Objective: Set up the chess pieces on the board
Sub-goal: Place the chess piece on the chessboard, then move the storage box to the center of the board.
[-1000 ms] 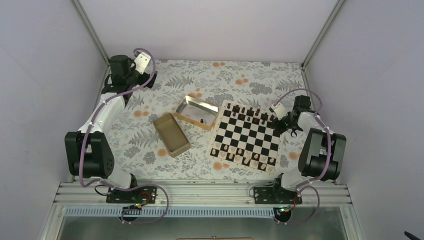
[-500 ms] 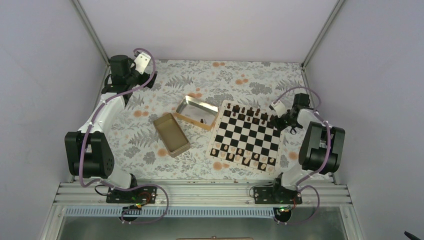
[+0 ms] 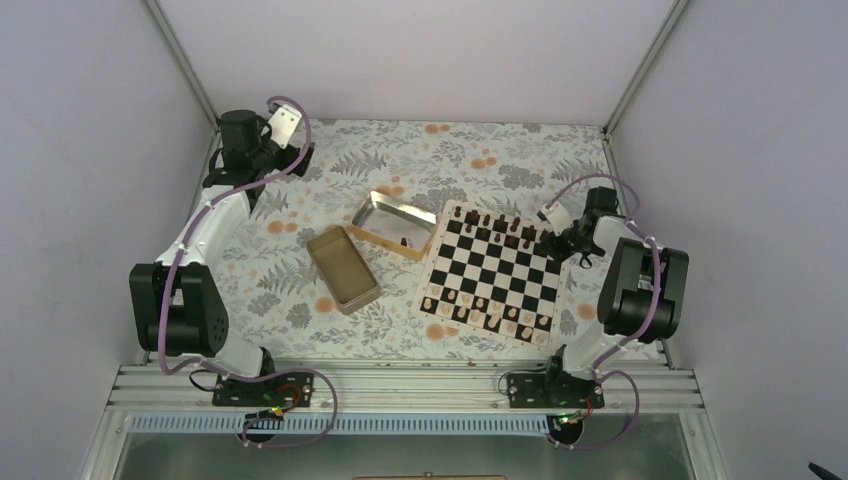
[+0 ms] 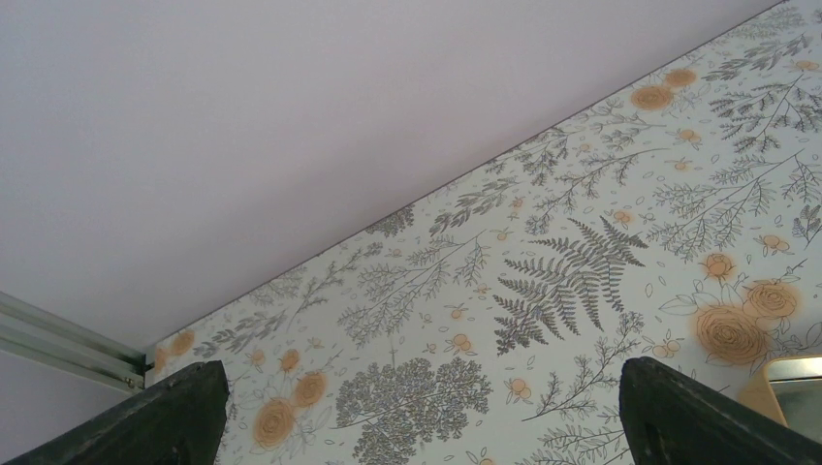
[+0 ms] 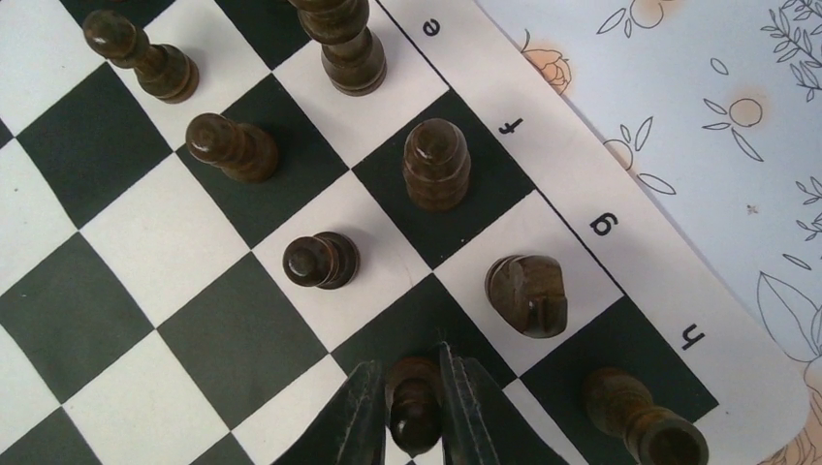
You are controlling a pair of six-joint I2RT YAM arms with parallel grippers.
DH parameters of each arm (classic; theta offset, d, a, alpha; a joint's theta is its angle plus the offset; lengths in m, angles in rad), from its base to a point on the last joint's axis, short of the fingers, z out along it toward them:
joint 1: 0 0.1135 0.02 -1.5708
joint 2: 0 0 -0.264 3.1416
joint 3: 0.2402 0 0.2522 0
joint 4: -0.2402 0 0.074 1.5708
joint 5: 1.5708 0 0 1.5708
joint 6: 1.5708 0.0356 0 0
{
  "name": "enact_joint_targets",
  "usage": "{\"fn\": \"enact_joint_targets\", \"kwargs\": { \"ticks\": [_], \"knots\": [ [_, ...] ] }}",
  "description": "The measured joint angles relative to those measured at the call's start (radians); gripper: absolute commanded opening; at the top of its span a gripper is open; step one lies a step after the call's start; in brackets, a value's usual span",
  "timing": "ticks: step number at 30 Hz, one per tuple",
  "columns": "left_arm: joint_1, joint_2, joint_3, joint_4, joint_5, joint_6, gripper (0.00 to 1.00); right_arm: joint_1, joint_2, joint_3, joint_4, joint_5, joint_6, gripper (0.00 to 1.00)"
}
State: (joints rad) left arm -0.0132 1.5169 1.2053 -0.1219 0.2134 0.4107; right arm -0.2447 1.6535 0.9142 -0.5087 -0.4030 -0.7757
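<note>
The board (image 3: 495,268) lies right of centre, with dark chess pieces (image 3: 497,226) on its far rows and pale pieces (image 3: 487,312) on the near rows. My right gripper (image 5: 409,360) is at the board's far right corner (image 3: 561,243), shut on a dark pawn (image 5: 415,407) that stands on a black square in the g column. Beside it stand a knight (image 5: 526,294), a rook (image 5: 645,421) and another pawn (image 5: 320,260). My left gripper (image 4: 426,392) hangs open over the flowered cloth at the far left, with nothing between its fingers.
An open golden tin (image 3: 378,212) with one dark piece (image 3: 403,241) in it lies just left of the board. A second tin (image 3: 343,268) sits nearer me. The back wall and side frame posts are close to the left gripper.
The right arm's elbow swung slightly back and left, and its gripper edged in over the board's far right corner. The left arm has not moved.
</note>
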Motion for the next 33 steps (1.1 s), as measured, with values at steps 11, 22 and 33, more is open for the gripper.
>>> {"fn": "enact_joint_targets", "kwargs": {
  "ticks": [11,22,33],
  "knots": [
    [0.0,0.0,0.0,0.0,0.0,0.0,1.0,0.0,-0.002,0.002,-0.007,0.0,-0.002,0.3],
    [-0.103,0.018,0.12,-0.13,-0.005,0.142,1.0,0.029,-0.205,0.167,-0.194,-0.053,0.011,0.41],
    [-0.455,0.309,0.439,-0.48,-0.14,0.515,1.0,0.173,-0.32,0.323,-0.241,-0.134,0.104,0.43]
  ]
}}
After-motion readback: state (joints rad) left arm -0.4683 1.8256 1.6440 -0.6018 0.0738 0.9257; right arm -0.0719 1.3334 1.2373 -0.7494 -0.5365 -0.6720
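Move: The right hand holds a dark pawn over its square, which is about 3 cm below. One pawn stands some 4 cm left and 1 cm ahead, the knight about 4 cm ahead and 1 cm right, the rook 3 cm ahead and 5 cm right. The left hand's last dark piece lies about 25 cm right, 11 cm back and 24 cm below; the tan box is 16 cm left and 7 cm back of it. Opening to a bit under half, the right fingers let go of the pawn; that hand then lifts about 20 cm, swings left some 8 cm and tips its fingers up and outward. The wide-open left hand sweeps some 20 cm right towards the piece in the metal tray, turning clockwise, arcing up slightly, then dropping below its starting height. ##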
